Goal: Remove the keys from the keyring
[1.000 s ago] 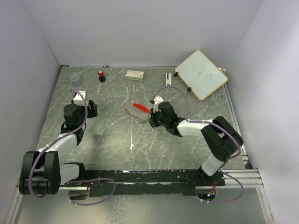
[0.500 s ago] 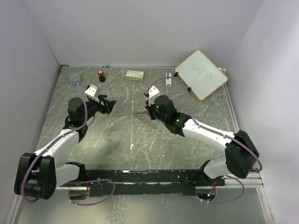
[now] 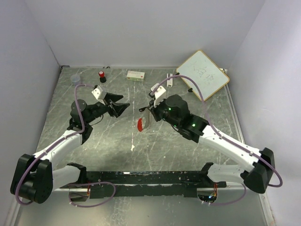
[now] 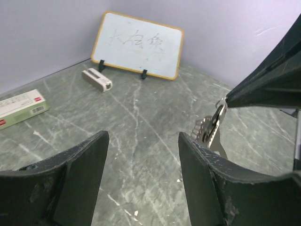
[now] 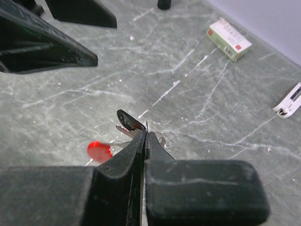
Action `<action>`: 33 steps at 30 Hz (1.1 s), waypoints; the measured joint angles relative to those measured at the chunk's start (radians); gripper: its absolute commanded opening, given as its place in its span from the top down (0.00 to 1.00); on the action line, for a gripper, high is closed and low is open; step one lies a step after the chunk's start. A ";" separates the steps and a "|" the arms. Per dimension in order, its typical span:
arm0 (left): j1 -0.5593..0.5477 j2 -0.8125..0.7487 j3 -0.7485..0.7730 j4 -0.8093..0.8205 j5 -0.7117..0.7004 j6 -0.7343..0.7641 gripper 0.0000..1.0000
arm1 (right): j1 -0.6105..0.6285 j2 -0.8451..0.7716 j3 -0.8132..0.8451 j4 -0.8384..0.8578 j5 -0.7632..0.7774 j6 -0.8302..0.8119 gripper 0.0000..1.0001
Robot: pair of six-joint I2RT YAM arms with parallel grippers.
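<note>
The keys [image 3: 145, 119] hang as a small silver bunch, with a red tag [image 3: 140, 125] dangling below them, above the table's middle. My right gripper [image 3: 150, 113] is shut on the keyring [image 5: 146, 124]; the jagged keys [image 5: 126, 123] and the red tag [image 5: 99, 150] stick out to the left of its tips. My left gripper [image 3: 123, 108] is open and empty, a short way left of the bunch and pointing at it. In the left wrist view the keys [image 4: 211, 132] hang just beyond the right finger [image 4: 207, 188] of my left gripper [image 4: 143, 155].
A small whiteboard [image 3: 202, 75] leans at the back right. Along the back wall stand a green-and-white box [image 3: 136, 75], a red-capped black bottle [image 3: 102, 76], a small white device [image 3: 169, 79] and a clear cup [image 3: 75, 79]. Walls close in three sides.
The right gripper has lifted the bunch off the table; the red tag now dangles. The left gripper has swung right toward the keys, staying open.
</note>
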 measured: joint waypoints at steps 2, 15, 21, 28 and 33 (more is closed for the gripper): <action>-0.008 0.000 -0.006 0.025 0.018 -0.014 0.28 | 0.000 -0.044 0.000 -0.012 -0.021 -0.005 1.00; -0.073 0.010 -0.028 0.196 0.081 -0.117 0.24 | 0.002 -0.131 0.000 -0.035 -0.121 -0.010 1.00; -0.102 0.009 -0.028 0.195 0.081 -0.106 0.25 | 0.003 -0.131 0.000 -0.039 -0.220 -0.025 1.00; -0.121 0.010 -0.028 0.195 0.082 -0.106 0.28 | 0.004 -0.133 0.000 -0.038 -0.262 -0.030 1.00; -0.142 0.021 -0.029 0.224 0.105 -0.106 0.28 | 0.005 -0.134 0.000 -0.037 -0.278 -0.030 1.00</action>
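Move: The keyring hangs from the closed right fingertips, about 1 cm below that hand. From the left hand it lies roughly 12 cm to the right and 4 cm back, just below level, while the open left fingertips are some 12 cm left of and 4 cm ahead of the right hand. Below the right hand, the toothed keys dangle about 7 cm down, 1 cm back and 1 cm left; the red piece hangs about 9 cm down, 4 cm back and 5 cm left. The left hand, fingers staying wide open, comes back about 5 cm and as far to the right, rising a little and turning some 15 degrees clockwise as it closes in on the hanging keyring without reaching it. The right hand keeps the ring pinched and draws back about 5 cm, lifting some 4 cm early on before levelling out, then turns about 15 degrees counter-clockwise while edging left, to present the bunch to the left fingers. ##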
